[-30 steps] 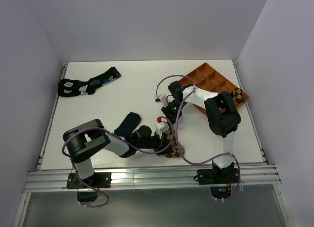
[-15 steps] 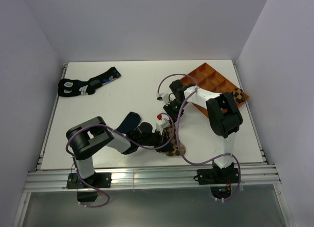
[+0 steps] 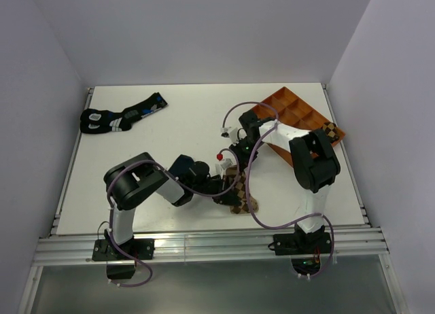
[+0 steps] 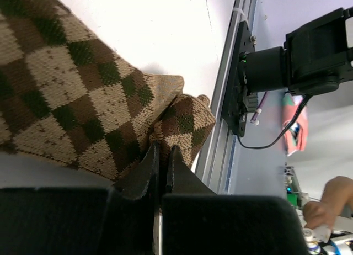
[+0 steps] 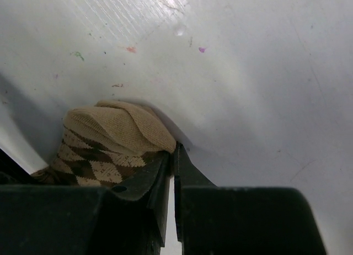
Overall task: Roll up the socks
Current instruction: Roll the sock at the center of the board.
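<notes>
The tan argyle sock [image 3: 239, 194] lies near the table's front edge, between the two arms. My left gripper [image 4: 162, 150] is shut on a fold of its patterned fabric; from above this gripper [image 3: 226, 194] sits at the sock's left side. My right gripper [image 5: 174, 151] is shut on the sock's plain tan end [image 5: 118, 128] and reaches down from the far side [image 3: 231, 170]. The navy sock [image 3: 181, 162] lies to the left, mostly covered by my left arm.
An orange compartment tray [image 3: 289, 100] stands at the back right with a rolled argyle bundle [image 3: 329, 132] in one corner. Black socks with blue and white markings [image 3: 119, 117] lie at the back left. The table's front rail [image 4: 220, 133] runs close beside the sock.
My left arm has swung farther in over the table, covering more of the navy sock. The argyle sock has shifted slightly. Both grippers stay clamped on it.
</notes>
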{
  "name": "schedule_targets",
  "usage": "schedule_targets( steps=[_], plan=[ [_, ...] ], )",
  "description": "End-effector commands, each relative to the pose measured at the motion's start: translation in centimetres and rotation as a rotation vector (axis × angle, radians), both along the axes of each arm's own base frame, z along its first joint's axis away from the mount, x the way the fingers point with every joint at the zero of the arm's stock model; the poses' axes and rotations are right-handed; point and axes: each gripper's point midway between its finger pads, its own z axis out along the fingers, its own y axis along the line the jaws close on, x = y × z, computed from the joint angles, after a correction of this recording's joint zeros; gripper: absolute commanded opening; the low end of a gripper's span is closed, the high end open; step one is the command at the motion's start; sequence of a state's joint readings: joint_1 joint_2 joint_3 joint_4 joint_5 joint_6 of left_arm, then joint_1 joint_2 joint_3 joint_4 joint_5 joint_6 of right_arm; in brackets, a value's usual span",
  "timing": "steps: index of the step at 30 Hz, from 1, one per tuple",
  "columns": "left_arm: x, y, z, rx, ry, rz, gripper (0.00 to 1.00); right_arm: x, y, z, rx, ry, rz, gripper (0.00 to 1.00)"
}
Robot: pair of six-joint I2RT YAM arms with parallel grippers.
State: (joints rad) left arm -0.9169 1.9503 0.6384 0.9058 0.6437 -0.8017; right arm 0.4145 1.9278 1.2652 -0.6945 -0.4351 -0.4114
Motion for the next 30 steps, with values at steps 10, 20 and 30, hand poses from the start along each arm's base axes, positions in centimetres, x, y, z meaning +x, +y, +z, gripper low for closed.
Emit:
schedule_targets(
  steps=[10, 20, 30],
  plan=[
    [-2.8, 6.3, -11.0, 0.420, 0.339, 0.054, 0.00, 3.5, -0.5, 2.6, 0.062, -0.185, -0.014, 0.33],
    [-2.4, 7.4, -12.9, 0.524, 0.345, 0.068, 0.00, 0.9, -2.6, 8.2, 0.195, -0.275, 0.051, 0.48],
    [-2.0, 7.9, -13.8, 0.558, 0.348, 0.091, 0.00, -9.5, -5.7, 5.9, 0.236, -0.316, 0.438, 0.58]
  ],
)
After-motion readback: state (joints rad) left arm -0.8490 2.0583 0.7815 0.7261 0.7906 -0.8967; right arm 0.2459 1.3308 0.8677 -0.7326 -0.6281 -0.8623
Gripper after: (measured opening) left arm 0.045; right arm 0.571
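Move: The argyle sock's middle lies about 10 cm back and 2 cm left of the right hand, whose nearly shut fingers hold its far end; from the left hand, already pinching its near part, that middle is about 3 cm ahead and 3 cm right. The dark sock lies some 8 cm ahead and 20 cm left of the left hand. The orange tray's middle is about 15 cm ahead and 17 cm right of the right hand. Right hand opens off the sock's far end, lifts 8 cm, swings back-right; left keeps pinching, rolling 15 degrees. ##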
